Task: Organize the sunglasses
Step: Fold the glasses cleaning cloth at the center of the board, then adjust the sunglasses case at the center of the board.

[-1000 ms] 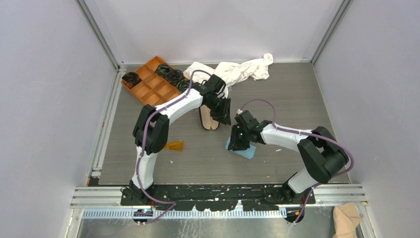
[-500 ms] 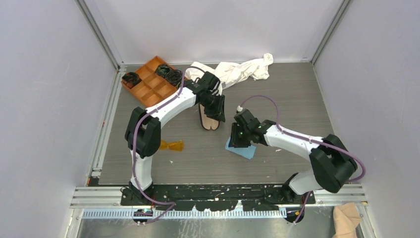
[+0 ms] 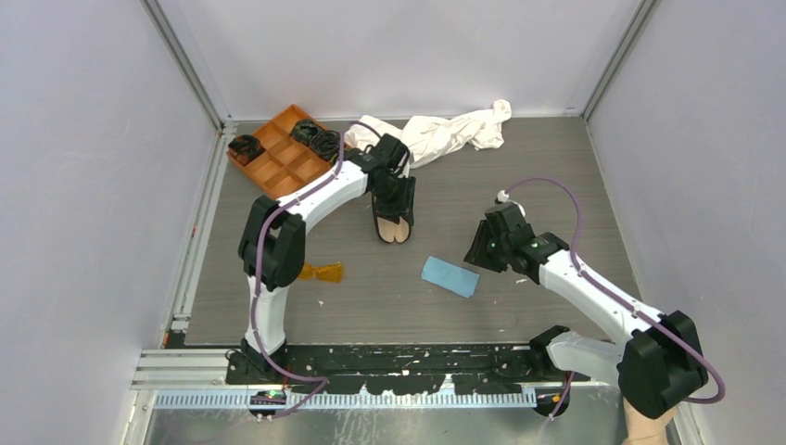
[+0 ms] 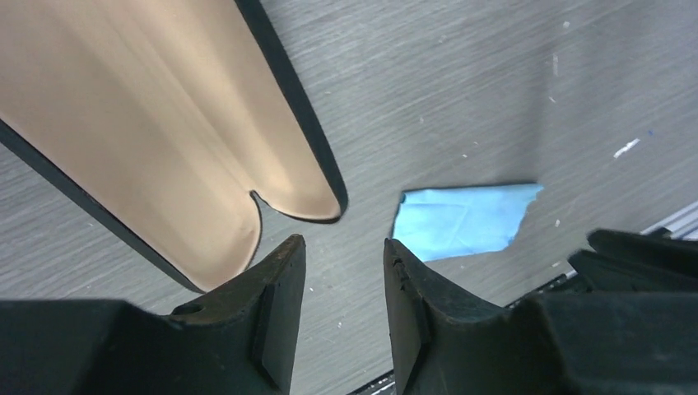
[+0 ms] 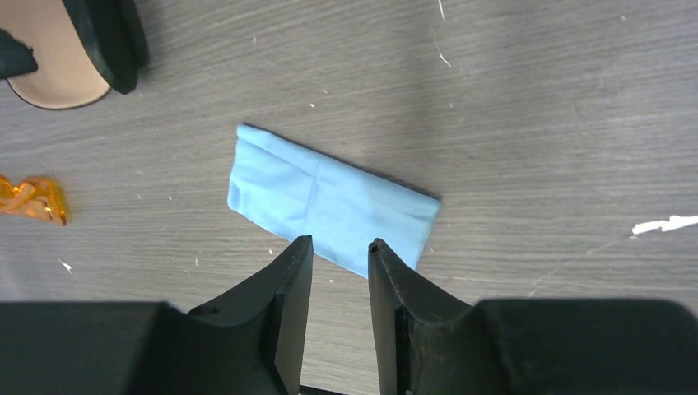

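Observation:
The sunglasses (image 3: 322,272) (image 5: 31,197), small with orange-amber lenses, lie on the table left of centre, apart from both grippers. The black glasses case (image 3: 391,231) lies open, its beige lining (image 4: 148,123) facing up. My left gripper (image 3: 393,206) (image 4: 344,247) hovers over the case's near end, open, with nothing between its fingers. A light blue cloth (image 3: 450,276) (image 5: 329,202) (image 4: 465,220) lies flat near the middle. My right gripper (image 3: 475,257) (image 5: 339,245) is just right of the cloth, open and empty.
An orange compartment tray (image 3: 283,156) with dark items stands at the back left. A crumpled white cloth (image 3: 436,130) lies at the back. Walls close in both sides.
The right arm has pulled back to the right, off the blue cloth. The left gripper has shifted slightly left over the case and its jaws have spread wider.

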Controlling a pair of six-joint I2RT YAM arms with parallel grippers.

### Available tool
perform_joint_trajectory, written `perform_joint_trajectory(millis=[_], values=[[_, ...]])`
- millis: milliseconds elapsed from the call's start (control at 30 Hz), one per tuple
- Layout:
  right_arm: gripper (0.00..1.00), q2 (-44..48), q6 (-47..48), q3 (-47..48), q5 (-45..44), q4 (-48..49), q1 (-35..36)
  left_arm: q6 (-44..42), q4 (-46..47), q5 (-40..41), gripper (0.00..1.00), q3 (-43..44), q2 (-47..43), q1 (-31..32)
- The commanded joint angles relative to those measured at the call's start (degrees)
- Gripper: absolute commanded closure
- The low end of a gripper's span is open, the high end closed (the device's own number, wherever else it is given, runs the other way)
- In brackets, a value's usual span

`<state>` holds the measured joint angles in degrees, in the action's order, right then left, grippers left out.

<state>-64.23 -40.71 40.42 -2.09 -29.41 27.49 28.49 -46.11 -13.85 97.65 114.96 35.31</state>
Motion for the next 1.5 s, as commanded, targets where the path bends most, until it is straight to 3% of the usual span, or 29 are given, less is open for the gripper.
perform_joint_trajectory(millis=[0,300,533,733,933,1200,1400,1467], values=[[0.62,3.63,-0.11,-1.31,-1.85,-3.08,-0.02,-0.93,-1.44,1.23,0.59,2.72,1.77,-1.07],[0.62,4.18,-0.51,-2.83,-1.2,-2.74,-0.15,-2.04,-0.83,4.17,0.58,-3.51,-3.59,-6.86],[0.62,1.98,-0.45,-1.73,0.02,-1.51,-0.11,-1.82,0.76,7.84,0.58,-7.59,-4.87,-7.01],[0.62,1.46,-0.16,-1.75,0.08,-1.19,-0.13,-5.24,-2.41,8.77,0.59,-4.61,-0.78,-7.14],[0.62,1.51,-0.6,-2.45,0.47,-0.54,-0.12,-7.41,-1.36,2.75,0.7,-2.99,1.98,-7.1],[0.62,2.08,-0.42,-2.54,0.37,-0.81,-0.14,-9.97,-2.98,0.3,0.75,1.16,4.17,-7.1],[0.62,2.98,-0.38,-2.89,0.15,-1.1,-0.12,-14.71,-5.43,0.6,0.98,3.69,4.32,-7.1],[0.62,3.29,-0.34,-3.18,0.05,-1.15,-0.14,-16.49,-7.09,1.99,1.0,4.74,4.16,-7.1]])
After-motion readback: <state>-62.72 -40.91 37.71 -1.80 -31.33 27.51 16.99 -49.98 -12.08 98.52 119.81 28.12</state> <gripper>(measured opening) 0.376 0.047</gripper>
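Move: At 0.0 s the open glasses case has its middle about 5 cm ahead of the left hand, 2 cm to its left and some 7 cm below. The blue cleaning cloth lies roughly 12 cm back and 15 cm to the right of that hand; the orange tray's middle is about 21 cm ahead and 28 cm left. From the right hand, the case lies some 18 cm ahead and 22 cm left. Swinging about 8 cm left to the far side of the open glasses case while sinking 4 to 5 cm, the left hand rolls its left side up some 10 degrees, then comes back about 2 cm right against the case's left rim and shuts its half-open fingers, pinching that rim near the close end. The right hand eases back about 2 cm and sinks slightly, fingers open, clear of the folded cloth. ##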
